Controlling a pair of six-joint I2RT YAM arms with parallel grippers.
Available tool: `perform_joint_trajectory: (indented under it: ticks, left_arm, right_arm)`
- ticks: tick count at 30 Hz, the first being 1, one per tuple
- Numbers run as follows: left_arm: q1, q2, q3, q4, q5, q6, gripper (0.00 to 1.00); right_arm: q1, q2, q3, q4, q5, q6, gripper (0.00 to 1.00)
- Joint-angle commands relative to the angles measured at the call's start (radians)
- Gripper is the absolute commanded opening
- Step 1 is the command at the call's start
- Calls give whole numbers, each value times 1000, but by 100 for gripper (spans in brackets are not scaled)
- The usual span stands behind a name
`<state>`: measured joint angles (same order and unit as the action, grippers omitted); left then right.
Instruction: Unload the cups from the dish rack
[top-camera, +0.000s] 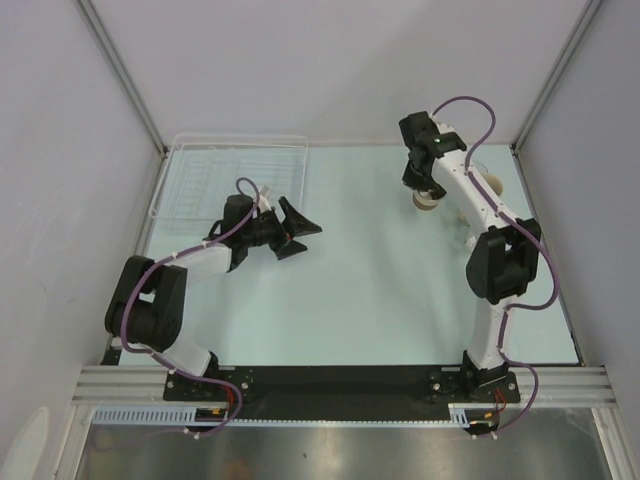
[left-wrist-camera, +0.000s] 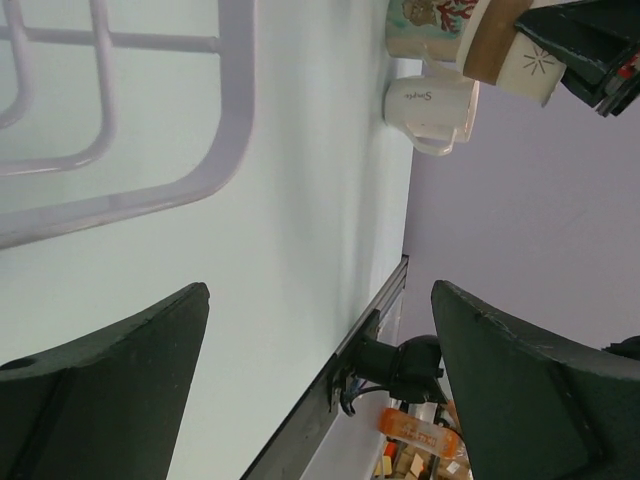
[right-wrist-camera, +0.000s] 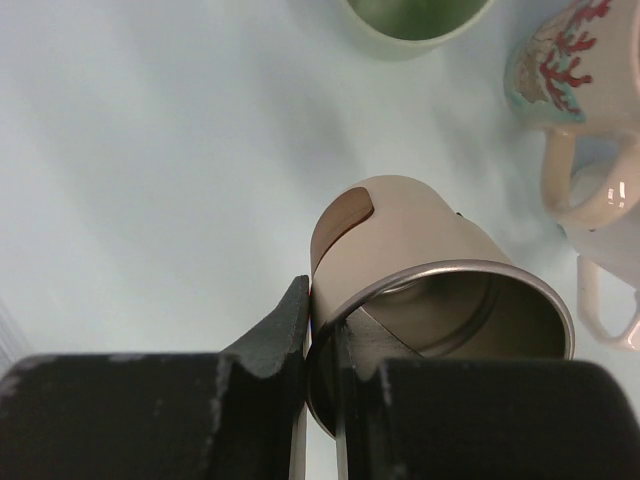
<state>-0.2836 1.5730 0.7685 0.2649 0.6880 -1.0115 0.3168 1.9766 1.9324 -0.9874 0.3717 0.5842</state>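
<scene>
The dish rack (top-camera: 235, 172) of clear thin bars lies at the table's back left; its rim (left-wrist-camera: 232, 140) shows in the left wrist view. My left gripper (top-camera: 298, 231) hovers just right of the rack, open, nothing between its fingers (left-wrist-camera: 100, 380). At the back right, my right gripper (top-camera: 427, 188) is shut on the rim of a beige cup (right-wrist-camera: 410, 245) with a brown patch, one finger outside the wall and one inside. That cup (top-camera: 427, 205) hangs low over the table. A pale green cup (right-wrist-camera: 415, 22), a coral-patterned cup (right-wrist-camera: 565, 70) and a white cup (right-wrist-camera: 612, 275) stand beside it.
The standing cups (left-wrist-camera: 430, 100) cluster near the table's right edge, partly hidden under the right arm (top-camera: 500, 250) in the top view. Grey walls close in the table on three sides. A black rail (top-camera: 340, 380) runs along the near edge.
</scene>
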Motion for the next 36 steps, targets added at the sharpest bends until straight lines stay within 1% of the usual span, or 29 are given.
perform_joint_trajectory:
  ticks: [1,4,16,21,28,36]
  left_arm:
    - [-38,1,12,10,-13,-9,98]
    - [-57,-2,11,10,-18,-10,98]
    - [-75,-31,-14,-4,-18,1,97]
    - [-77,-33,-11,-24,-18,13,98]
    - [-77,-5,12,-50,-1,22,97]
    - [-77,5,22,-61,-1,27,97]
  right_arm:
    - [-36,-96,-59,69,27,20,0]
    - [-58,-104,-127,105,18,13,0]
    - [-87,-61,-265,210,-13,6,0]
    - [-91,-12,-257,245,-19,2,0]
    - [-110,82,-196,242,-33,6,0]
    - [-114,142,-154,247,-37,5,0]
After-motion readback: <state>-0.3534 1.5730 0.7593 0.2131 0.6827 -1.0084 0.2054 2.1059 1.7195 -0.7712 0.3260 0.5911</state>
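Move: The right hand holds the brown-banded cup by its rim. Its open table spot is about 7 cm to the right, 1 cm back and 16 cm below. The green cup stands about 10 cm ahead and 7 cm right; the coral mug about 8 cm ahead and 19 cm right; the white mug some 4 cm back and 16 cm right, all well below. From the left hand the spot is roughly 12 cm ahead, 36 cm right and 10 cm lower. Keep the right fingers pinched on the banded cup's rim and lower it about 11 cm to the open table just nearer than the green cup. Slip some 4 cm right first, then sink almost straight down, tipping the fingers slightly more downward and easing to a stop. Let the empty, open left gripper draw back and right about 3 cm. ##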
